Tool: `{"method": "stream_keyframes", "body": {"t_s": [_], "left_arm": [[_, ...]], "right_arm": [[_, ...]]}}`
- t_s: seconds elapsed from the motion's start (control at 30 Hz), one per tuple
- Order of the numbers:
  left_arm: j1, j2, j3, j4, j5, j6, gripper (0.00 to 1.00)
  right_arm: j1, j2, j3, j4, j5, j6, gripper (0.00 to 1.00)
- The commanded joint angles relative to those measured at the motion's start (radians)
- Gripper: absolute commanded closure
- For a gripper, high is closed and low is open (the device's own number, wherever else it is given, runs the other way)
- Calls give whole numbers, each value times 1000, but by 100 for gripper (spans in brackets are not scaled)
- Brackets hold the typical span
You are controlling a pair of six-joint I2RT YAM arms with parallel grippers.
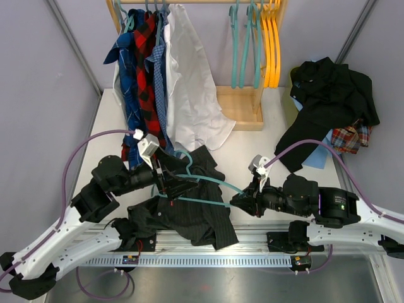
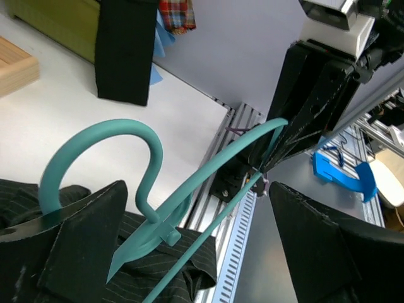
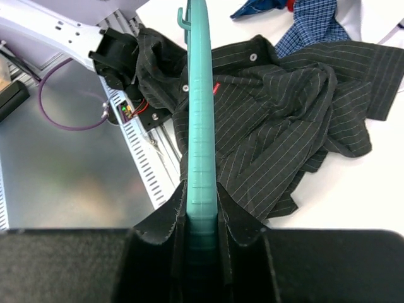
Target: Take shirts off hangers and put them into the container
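A dark grey pinstriped shirt lies crumpled on the table near the front edge. A teal hanger stretches across above it. My right gripper is shut on one end of the hanger, both pads pressed against its arm. My left gripper stands wide open around the hanger's neck, with the hook between its fingers and touching neither. The container is at the back right, with a black shirt draped over it and a plaid shirt beside that. More shirts hang on the rack.
A wooden rack stands at the back, carrying empty teal hangers and orange hangers. A white shirt hangs down to the table. An aluminium rail runs along the near edge.
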Motion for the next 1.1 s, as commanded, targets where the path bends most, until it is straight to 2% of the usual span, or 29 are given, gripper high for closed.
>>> {"method": "stream_keyframes", "body": {"t_s": [0.0,0.17,0.23,0.33,0.47,0.53,0.57,0.7,0.83,0.97,1.07], "left_arm": [[0,-14,66,4,-99,2,1],[0,-99,73,-10,-244,-4,1],[0,-142,51,-19,-312,-7,1],[0,-224,14,-50,-388,-24,1],[0,-329,-36,-95,-403,-58,1],[0,-356,-55,-122,-429,-81,1],[0,-369,-70,-131,-432,-87,1],[0,-430,-102,-153,-439,-110,1],[0,-458,-108,-170,-445,-113,1],[0,-461,-110,-170,-437,-113,1],[0,-475,-113,-170,-426,-118,1]], "right_arm": [[3,-19,8,59,25,-1,100],[2,-56,14,68,121,-10,100],[3,-99,11,98,205,-24,100],[2,-174,-19,209,354,-109,100],[2,-209,-35,360,537,-264,100],[2,-191,-36,479,629,-315,100],[2,-177,-36,520,656,-397,100],[2,-1,24,759,770,-551,100],[-29,203,152,826,769,-640,100],[-300,353,335,669,557,-445,100],[-383,476,410,694,481,-453,100]]}}
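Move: My right hand already grips one corner of the freed teal hanger. The free rail it heads for is roughly 38 cm ahead, 6 cm left and 27 cm up. The hanging teal hangers are about 33 cm ahead, 2 cm left and 22 cm up, the white shirt 33 cm ahead, 16 cm left. From my left hand, the rail is some 33 cm ahead, 12 cm right and 23 cm up; the striped shirt lies about 4 cm ahead, 31 cm below. Keeping my right fingers shut on the teal hanger's corner, I swing it off the striped shirt, some 20 cm forward and 16 cm up towards the rail, bowing out to the right on the way while the wrist turns clockwise and tips up until the fingers point ahead. My left hand, already wide open around the hanger, backs off about 10 cm to the left, rising and then sinking again, turning counter-clockwise. ##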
